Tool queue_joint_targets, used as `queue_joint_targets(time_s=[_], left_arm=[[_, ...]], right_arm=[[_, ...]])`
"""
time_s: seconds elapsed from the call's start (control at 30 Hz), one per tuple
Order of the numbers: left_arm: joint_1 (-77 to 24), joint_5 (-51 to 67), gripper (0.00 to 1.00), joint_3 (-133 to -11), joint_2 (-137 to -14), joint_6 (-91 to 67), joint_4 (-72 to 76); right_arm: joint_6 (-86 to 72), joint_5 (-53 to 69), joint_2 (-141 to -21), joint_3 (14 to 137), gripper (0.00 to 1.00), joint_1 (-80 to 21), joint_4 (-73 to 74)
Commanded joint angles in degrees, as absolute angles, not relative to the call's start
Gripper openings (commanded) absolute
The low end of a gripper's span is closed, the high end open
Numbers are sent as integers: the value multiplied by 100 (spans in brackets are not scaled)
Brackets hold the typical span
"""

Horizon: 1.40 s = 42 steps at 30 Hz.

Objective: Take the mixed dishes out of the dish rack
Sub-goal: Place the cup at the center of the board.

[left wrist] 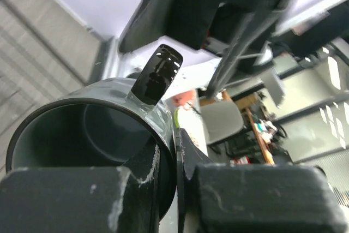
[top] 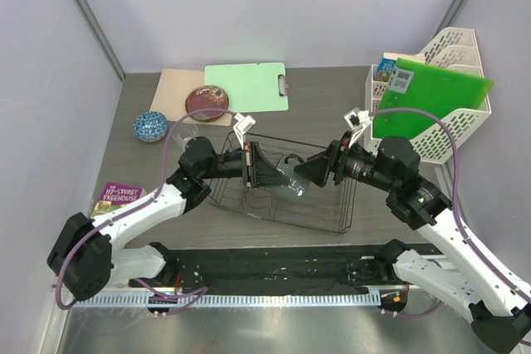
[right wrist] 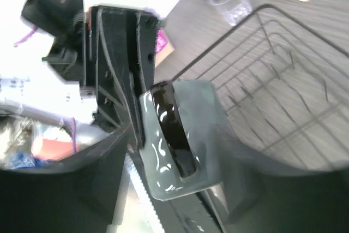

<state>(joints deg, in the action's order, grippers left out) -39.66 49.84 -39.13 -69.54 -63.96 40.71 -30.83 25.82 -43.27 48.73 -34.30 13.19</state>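
Observation:
The grey mug (top: 289, 185) hangs over the dark wire dish rack (top: 332, 220) between my two grippers. My left gripper (top: 267, 168) is shut on the mug's rim (left wrist: 109, 99), one finger inside and one outside. In the right wrist view the mug's dark handle (right wrist: 173, 135) faces the camera. My right gripper (top: 304, 173) has a blurred jaw on each side of the mug's base, and it is opening to let go. The red floral plate (top: 207, 101), the blue bowl (top: 149, 126) and the glass cup (top: 184, 132) stand on the table at the back left. The large glass bowl is out of view.
A green clipboard (top: 247, 87) and a tan board (top: 174, 89) lie at the back. A white mesh file holder (top: 455, 140) with a green folder (top: 431, 97) stands at the right. A book (top: 117, 197) lies at the left edge.

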Motion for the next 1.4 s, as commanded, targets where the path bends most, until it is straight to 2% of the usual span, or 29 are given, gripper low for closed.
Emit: queue_joint_targets(time_s=[0.0, 0.03, 0.1, 0.2, 0.27, 0.37, 0.63, 0.7, 0.83, 1.07, 1.37], left_arm=[[-3903, 4176, 0, -4411, -6487, -5512, 2711], [-3868, 4097, 0, -4473, -6417, -5450, 2559], [-3727, 3825, 0, -4710, -6381, -5248, 2034], [-3517, 3299, 0, -5018, -6302, -4967, 1461], [-3402, 2841, 0, -5359, -6302, -4756, 566], [-3243, 1726, 0, -5956, -6381, -4264, -823], [-2874, -1883, 0, -8275, -7443, -3270, -3750], [-2795, -2283, 0, -8577, -7645, -3130, -4323], [-2095, -2514, 0, -8579, -7612, -3076, -4579], [-617, -1530, 0, -7604, -7488, -3585, -4465], [-492, -1521, 0, -6804, -7822, -3726, -4096]], right_arm=[[-3111, 1603, -4237, 5309, 81, -3437, 1546], [-3103, 1391, -4167, 5300, 92, -3437, 1608], [-3111, 1013, -4035, 5265, 100, -3445, 1784], [-3129, 135, -3920, 5221, 100, -3428, 2117], [-3129, -753, -3911, 5212, 100, -3437, 2485], [-3129, -1308, -3876, 5142, 100, -3437, 2759], [-3120, -1415, -3762, 4852, 98, -3437, 2769], [-3094, -1397, -3735, 4790, 98, -3437, 2769], [-3059, -1433, -3604, 4624, 98, -3437, 2760], [-3041, -1275, -3612, 4447, 98, -3437, 2628], [-3234, -950, -3691, 4096, 97, -3437, 2321]])
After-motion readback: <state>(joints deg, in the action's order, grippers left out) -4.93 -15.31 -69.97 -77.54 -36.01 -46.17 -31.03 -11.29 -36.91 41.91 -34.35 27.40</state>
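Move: The cup is already pinched by its rim in the left gripper. The open bit of table where it goes is about 34 cm to the left, 16 cm ahead and 24 cm below. The glass stands roughly 8 cm beyond that spot and 5 cm to its right, the plate 21 cm beyond and 11 cm right. The rack's middle is 7 cm ahead of the left hand, 4 cm right and 20 cm below. From the right hand, the cup is about 5 cm left, 1 cm back and 3 cm lower. Keep the left pinch on the cup's rim and carry the cup off the rack side, first mainly forward about 20 cm, then swinging some 33 cm left and sinking 12 cm towards the open table near the glass. Turn the wrist counter-clockwise meanwhile, from pointing right to pointing forward and down. Open the right gripper wide and draw it right, clear of the cup, then down. ##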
